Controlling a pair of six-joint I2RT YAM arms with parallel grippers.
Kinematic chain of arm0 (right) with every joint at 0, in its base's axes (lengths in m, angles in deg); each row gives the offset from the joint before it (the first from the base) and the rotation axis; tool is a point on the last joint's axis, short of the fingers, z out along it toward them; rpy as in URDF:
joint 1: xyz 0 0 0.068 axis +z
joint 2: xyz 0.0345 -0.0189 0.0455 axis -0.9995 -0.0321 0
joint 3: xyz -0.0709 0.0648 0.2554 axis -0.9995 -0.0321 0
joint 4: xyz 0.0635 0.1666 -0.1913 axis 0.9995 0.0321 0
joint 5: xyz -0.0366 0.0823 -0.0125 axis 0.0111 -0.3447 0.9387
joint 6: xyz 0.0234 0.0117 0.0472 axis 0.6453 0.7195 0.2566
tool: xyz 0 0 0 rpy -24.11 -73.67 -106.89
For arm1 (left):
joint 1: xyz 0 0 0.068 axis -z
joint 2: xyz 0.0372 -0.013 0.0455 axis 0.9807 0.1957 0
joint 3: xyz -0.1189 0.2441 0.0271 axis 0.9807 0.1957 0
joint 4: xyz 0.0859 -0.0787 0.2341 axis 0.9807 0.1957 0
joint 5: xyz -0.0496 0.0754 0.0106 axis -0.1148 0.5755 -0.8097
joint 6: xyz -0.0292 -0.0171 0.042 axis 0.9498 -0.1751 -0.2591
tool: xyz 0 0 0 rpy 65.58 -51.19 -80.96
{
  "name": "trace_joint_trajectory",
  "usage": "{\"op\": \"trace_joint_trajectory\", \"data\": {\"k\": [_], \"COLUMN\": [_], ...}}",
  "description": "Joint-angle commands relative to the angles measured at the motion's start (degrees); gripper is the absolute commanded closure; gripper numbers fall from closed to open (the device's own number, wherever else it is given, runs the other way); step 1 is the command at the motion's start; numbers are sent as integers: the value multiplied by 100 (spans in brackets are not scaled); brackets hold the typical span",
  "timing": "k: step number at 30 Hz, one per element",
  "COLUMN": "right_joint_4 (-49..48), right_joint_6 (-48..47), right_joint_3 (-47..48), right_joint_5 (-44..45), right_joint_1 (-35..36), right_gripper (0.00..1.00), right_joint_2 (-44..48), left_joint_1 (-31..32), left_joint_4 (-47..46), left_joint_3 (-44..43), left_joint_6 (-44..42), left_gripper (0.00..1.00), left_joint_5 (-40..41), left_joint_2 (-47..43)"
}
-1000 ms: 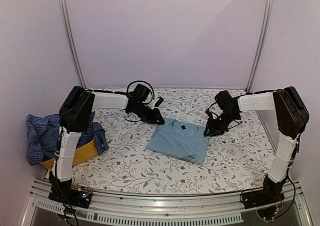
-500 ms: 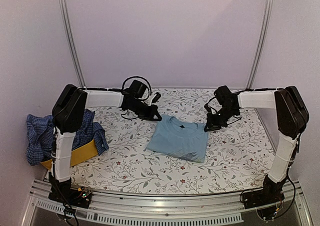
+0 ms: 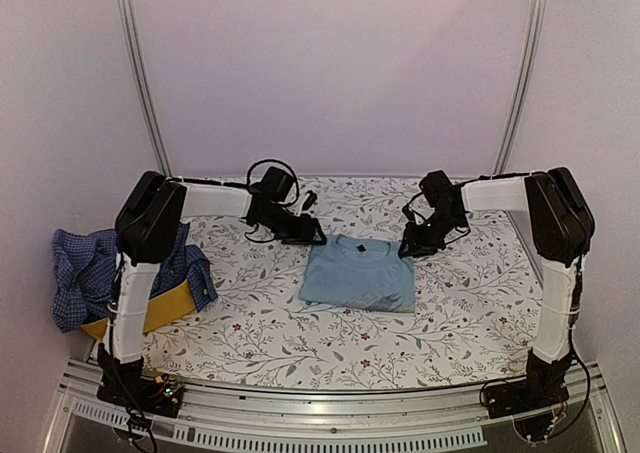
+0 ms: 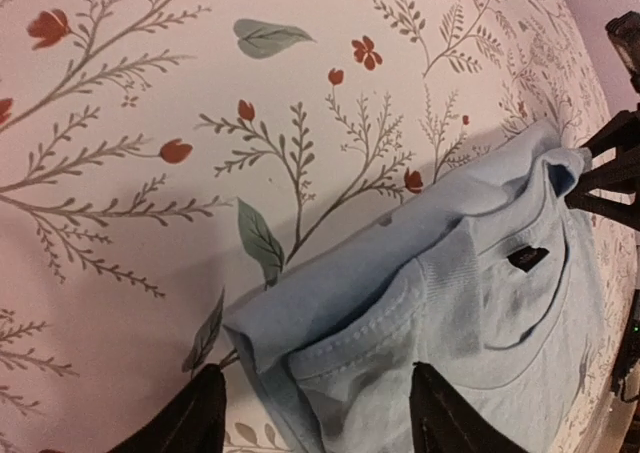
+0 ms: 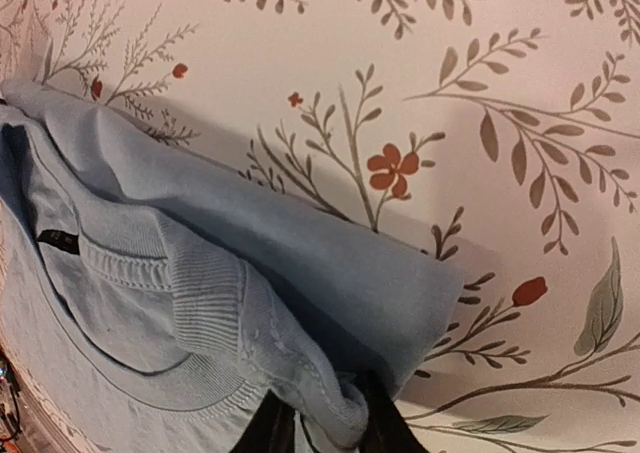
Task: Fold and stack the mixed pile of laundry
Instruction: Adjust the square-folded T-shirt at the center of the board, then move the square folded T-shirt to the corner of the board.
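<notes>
A folded light blue T-shirt [image 3: 358, 273] lies flat on the middle of the floral table cover [image 3: 250, 323], collar toward the back. My left gripper [image 3: 313, 235] is at its back left corner. In the left wrist view the T-shirt [image 4: 470, 303] has that corner lying between the wide-open fingers of the left gripper [image 4: 320, 418]. My right gripper [image 3: 408, 248] is at the back right corner. In the right wrist view the right gripper [image 5: 320, 423] is shut on the folded edge of the T-shirt [image 5: 150, 263]. A navy-and-white checked shirt [image 3: 85, 268] lies heaped at the left.
A yellow fabric basket [image 3: 165, 308] lies under the checked shirt at the table's left edge. Metal frame posts [image 3: 140, 73] stand at the back corners, with purple walls behind. An aluminium rail [image 3: 320, 413] runs along the near edge.
The T-shirt has turned from skewed to square with the table. My right gripper has moved left and back with its corner. My left gripper has stayed at the back left corner.
</notes>
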Motion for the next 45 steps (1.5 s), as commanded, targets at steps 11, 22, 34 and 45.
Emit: {"op": "trace_joint_trajectory", "data": {"k": [11, 22, 34, 45], "right_joint_4": [375, 359, 456, 540], "right_joint_6": [215, 229, 217, 346], "right_joint_3": [-210, -1209, -1373, -1099], "right_joint_5": [265, 3, 221, 148], "right_joint_1": [-628, -786, -846, -857], "right_gripper": [9, 7, 6, 6], "right_joint_2": [1905, 2891, 3209, 2962], "left_joint_1": [1702, 2569, 632, -1343], "left_joint_4": [1058, 2749, 1851, 1826], "left_joint_3": [-75, -2363, -109, -918], "left_joint_6": [-505, 392, -403, -1481], "left_gripper": [0, 0, 0, 2], "left_joint_5": [1744, 3067, 2786, 2948], "left_joint_2": [-1150, 1080, 188, 613]}}
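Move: The left hand is low at the folded T-shirt's far left shoulder, its fingers half open; the shirt's middle lies about 11 cm to its right and 11 cm back, just below finger height. The shirt's collar is some 13 cm right and 3 cm back, the laundry basket roughly 50 cm left and 14 cm back. From the right hand, pinching the other shoulder, the shirt's middle is about 13 cm left and 7 cm back. The left hand opens wide off the shoulder, arcs up, right and back over the T-shirt, lands its spread fingertips near the middle, then presses down and drags the shirt about 30 cm left and 20 cm forward, turning somewhat counter-clockwise. Meanwhile the right hand opens, lets go of its shoulder, rises about 13 cm and draws off to the right. ##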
